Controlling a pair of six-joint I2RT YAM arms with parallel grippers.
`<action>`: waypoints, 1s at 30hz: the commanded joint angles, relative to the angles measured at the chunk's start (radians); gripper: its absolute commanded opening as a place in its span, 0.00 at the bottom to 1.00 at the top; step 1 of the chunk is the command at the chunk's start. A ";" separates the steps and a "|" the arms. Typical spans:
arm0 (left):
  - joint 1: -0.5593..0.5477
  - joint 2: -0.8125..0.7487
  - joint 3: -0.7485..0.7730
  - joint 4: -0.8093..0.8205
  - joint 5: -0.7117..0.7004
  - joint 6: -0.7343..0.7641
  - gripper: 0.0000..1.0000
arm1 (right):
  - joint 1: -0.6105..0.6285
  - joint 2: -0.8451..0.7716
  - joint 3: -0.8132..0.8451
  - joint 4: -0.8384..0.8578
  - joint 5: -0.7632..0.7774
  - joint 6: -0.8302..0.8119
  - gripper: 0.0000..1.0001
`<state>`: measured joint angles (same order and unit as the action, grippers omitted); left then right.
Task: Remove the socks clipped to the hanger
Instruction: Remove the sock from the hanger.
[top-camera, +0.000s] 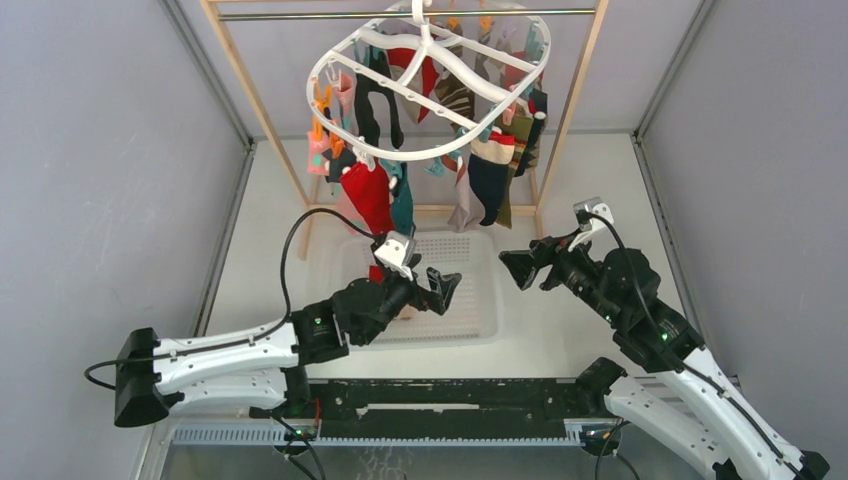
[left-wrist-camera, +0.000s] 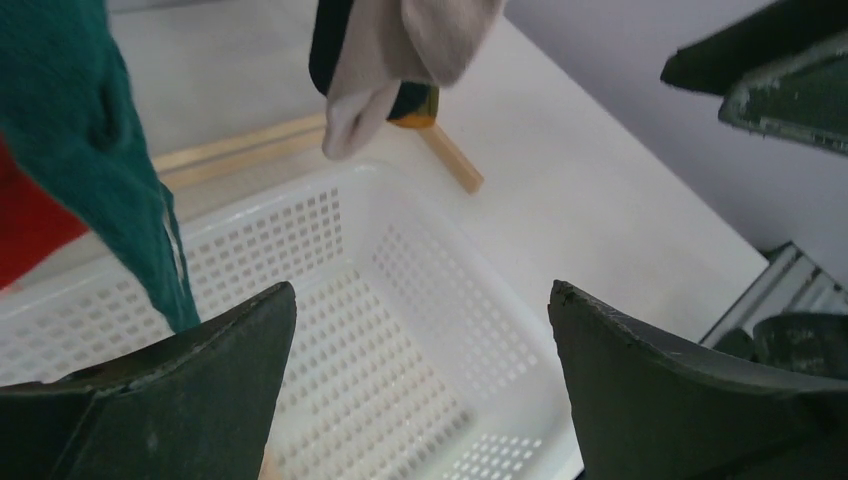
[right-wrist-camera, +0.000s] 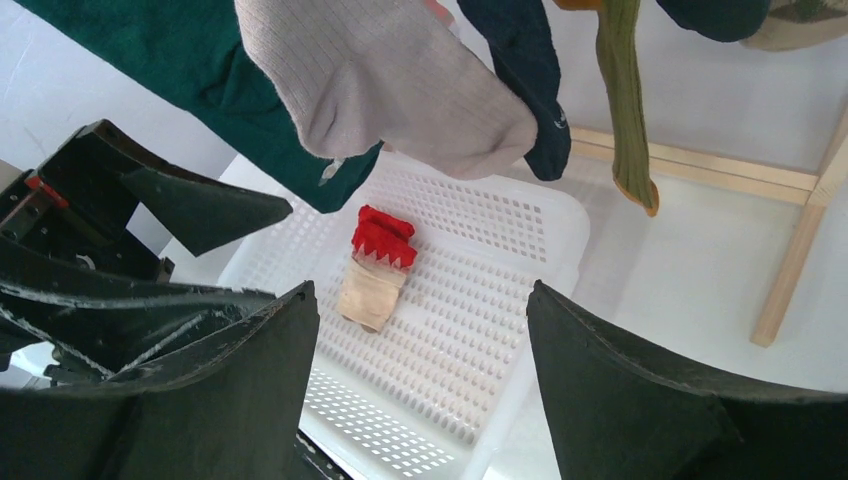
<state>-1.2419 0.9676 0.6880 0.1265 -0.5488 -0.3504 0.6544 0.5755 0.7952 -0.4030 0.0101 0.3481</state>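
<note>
The white oval hanger (top-camera: 425, 152) hangs from the rail with several socks clipped below it: a red sock (top-camera: 368, 195), a dark teal one (top-camera: 403, 200), a grey one (top-camera: 462, 200) and a navy one (top-camera: 488, 185). My left gripper (top-camera: 440, 290) is open over the basket, below the teal sock (left-wrist-camera: 90, 150), with nothing between its fingers (left-wrist-camera: 420, 330). My right gripper (top-camera: 520, 268) is open too and holds nothing; it faces the left one from the basket's right side. The grey sock (right-wrist-camera: 400, 90) and an olive sock (right-wrist-camera: 625, 110) hang just above it (right-wrist-camera: 422, 340).
A white mesh basket (top-camera: 490, 300) sits under the hanger, and a red-and-cream sock (right-wrist-camera: 375, 270) lies in it. The wooden rack frame (top-camera: 565, 130) stands behind the basket, its foot bar (right-wrist-camera: 690, 160) on the table. Grey walls close both sides.
</note>
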 joint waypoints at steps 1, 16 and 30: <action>0.016 0.018 -0.047 0.277 -0.059 0.116 1.00 | -0.011 -0.021 0.004 -0.017 0.001 0.019 0.83; 0.142 0.249 -0.103 0.623 0.014 0.166 1.00 | -0.045 -0.077 0.004 -0.069 -0.039 0.013 0.83; 0.202 0.487 -0.110 0.994 0.020 0.241 1.00 | -0.091 -0.109 0.012 -0.117 -0.071 0.004 0.83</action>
<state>-1.0534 1.4300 0.5697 0.9607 -0.5201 -0.1520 0.5781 0.4820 0.7948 -0.5140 -0.0429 0.3496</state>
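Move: Ahead and above the open left hand, the grey sock hangs about 12 cm farther out, 5 cm to the right and 9 cm higher. At roughly the same height, the teal sock hangs 11 cm ahead and 5 cm to the left, and the navy sock 14 cm ahead and 9 cm to the right. From the right hand, the grey sock lies some 10 cm ahead, 9 cm left and 6 cm up. Reaching forward about 9 cm towards the grey sock, the left hand rises slightly at first, then sinks to end some 4 cm lower, with the teal sock close on its left. Its wide-open fingers tip up some 10 degrees and swing a little counter-clockwise. The right hand eases 2–3 cm right and back, away from the socks, staying open. ##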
